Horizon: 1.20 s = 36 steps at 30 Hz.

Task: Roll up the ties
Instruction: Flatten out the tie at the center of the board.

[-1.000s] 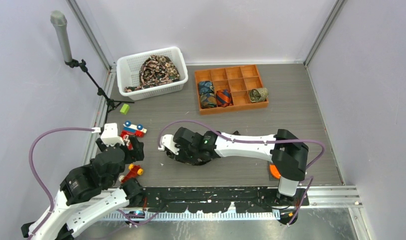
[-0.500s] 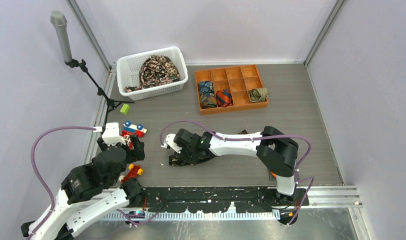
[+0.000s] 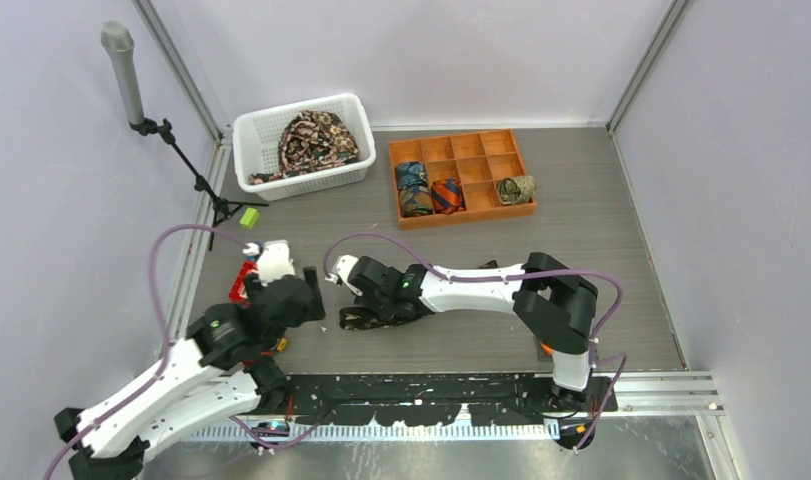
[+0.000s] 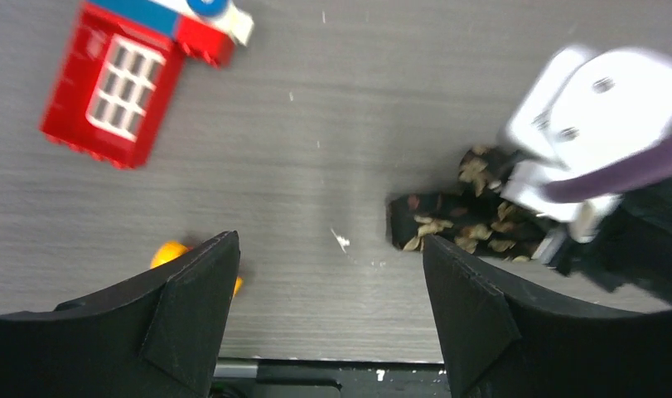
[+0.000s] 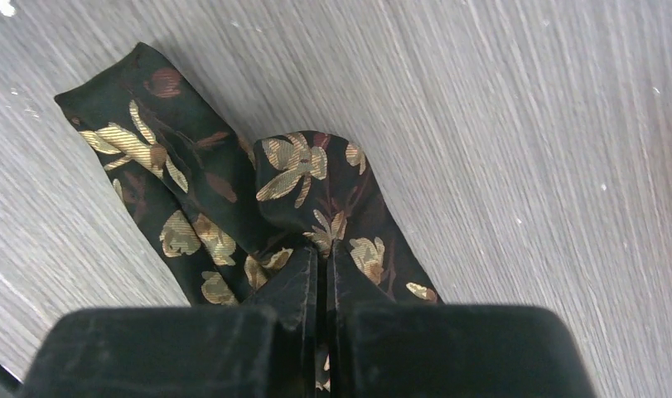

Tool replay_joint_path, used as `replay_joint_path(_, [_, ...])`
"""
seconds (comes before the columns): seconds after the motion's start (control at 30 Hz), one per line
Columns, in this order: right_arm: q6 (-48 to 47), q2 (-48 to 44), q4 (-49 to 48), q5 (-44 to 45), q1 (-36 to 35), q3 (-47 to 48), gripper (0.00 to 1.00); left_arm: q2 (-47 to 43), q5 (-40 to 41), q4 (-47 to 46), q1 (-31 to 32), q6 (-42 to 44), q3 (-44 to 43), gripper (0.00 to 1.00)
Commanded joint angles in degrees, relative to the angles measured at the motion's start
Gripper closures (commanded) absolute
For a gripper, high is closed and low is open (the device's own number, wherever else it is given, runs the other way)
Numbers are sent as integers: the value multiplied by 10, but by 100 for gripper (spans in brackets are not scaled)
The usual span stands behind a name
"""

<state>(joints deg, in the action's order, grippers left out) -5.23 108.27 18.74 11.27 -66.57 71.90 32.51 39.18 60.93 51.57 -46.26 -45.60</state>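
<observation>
A black tie with tan floral print point(image 3: 359, 320) lies folded on the grey table in front of the arms. The right wrist view shows two of its bands point(image 5: 208, 207) side by side, with my right gripper point(image 5: 322, 253) shut on the fabric at the fold. From above, my right gripper point(image 3: 366, 303) sits low over the tie's left part. My left gripper point(image 4: 332, 274) is open, hovering over bare table just left of the tie's end point(image 4: 448, 225). From above, my left gripper point(image 3: 306, 300) stands close beside the right one. A patterned cloth lies bunched in a white basket point(image 3: 301, 180).
An orange divided tray point(image 3: 468, 215) at the back holds a blue roll point(image 3: 413, 185), an orange-red roll point(image 3: 447, 195) and an olive roll point(image 3: 517, 188). Red toy blocks point(image 4: 113, 83) and a small orange piece point(image 4: 168, 253) lie left of my left gripper. A microphone stand point(image 3: 131, 90) rises far left.
My left arm has swung right and forward, up beside the tie. My right gripper has closed on the tie's fabric and shifted slightly.
</observation>
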Motion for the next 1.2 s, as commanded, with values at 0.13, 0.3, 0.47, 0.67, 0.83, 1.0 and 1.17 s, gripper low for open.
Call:
replay_joint_path(0.13, [48, -129, -30, 124, 19, -43, 100, 81, -72, -178, -4, -87, 98, 18])
replay_joint_path(0.3, [64, -214, -50, 165, 30, -80, 99, 135, -103, -256, -24, -96, 131, 19])
replay_joint_path(0.47, [71, -297, -58, 187, 40, -113, 100, 185, -152, -370, -59, -96, 171, 22])
replay_joint_path(0.67, [77, -394, -40, 226, 65, -146, 100, 243, -228, -471, -99, -90, 205, 31])
replay_joint_path(0.83, [84, -451, -37, 233, 91, -179, 100, 274, -256, -534, -100, -96, 227, 41])
replay_joint_path(1.0, [88, -472, -28, 233, 110, -189, 100, 299, -274, -563, -100, -104, 242, 59])
replay_joint_path(1.17, [93, -475, -24, 245, 133, -189, 100, 289, -269, -550, -100, -113, 248, 99])
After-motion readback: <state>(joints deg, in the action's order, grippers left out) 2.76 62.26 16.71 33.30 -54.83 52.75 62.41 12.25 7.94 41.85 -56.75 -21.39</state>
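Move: Low and to its right, the left hand has the tie's left end about 8 cm right, 3 ahead and 16 down; the red toy block is some 12 cm left and 10 ahead of the hand, the yellow-wheeled toy 8 left and 3 back. The right hand already pinches the tie, 8 cm right of that end; it goes for bare board about 18 cm right and 6 ahead. From this hand, the tie's far end lies 23 right and 10 ahead, the orange tray 20 right and 30 ahead. Keeping its pinch, the right hand lifts the tie some 19 cm and carries it about as far to the right, a little forward, turning clockwise and tipping its fingers up. Meanwhile the open left hand sinks about 15 cm and goes 11 cm right, slightly forward, pitching down and rolling its left side lower, then closes on the tie's left end at the board. ##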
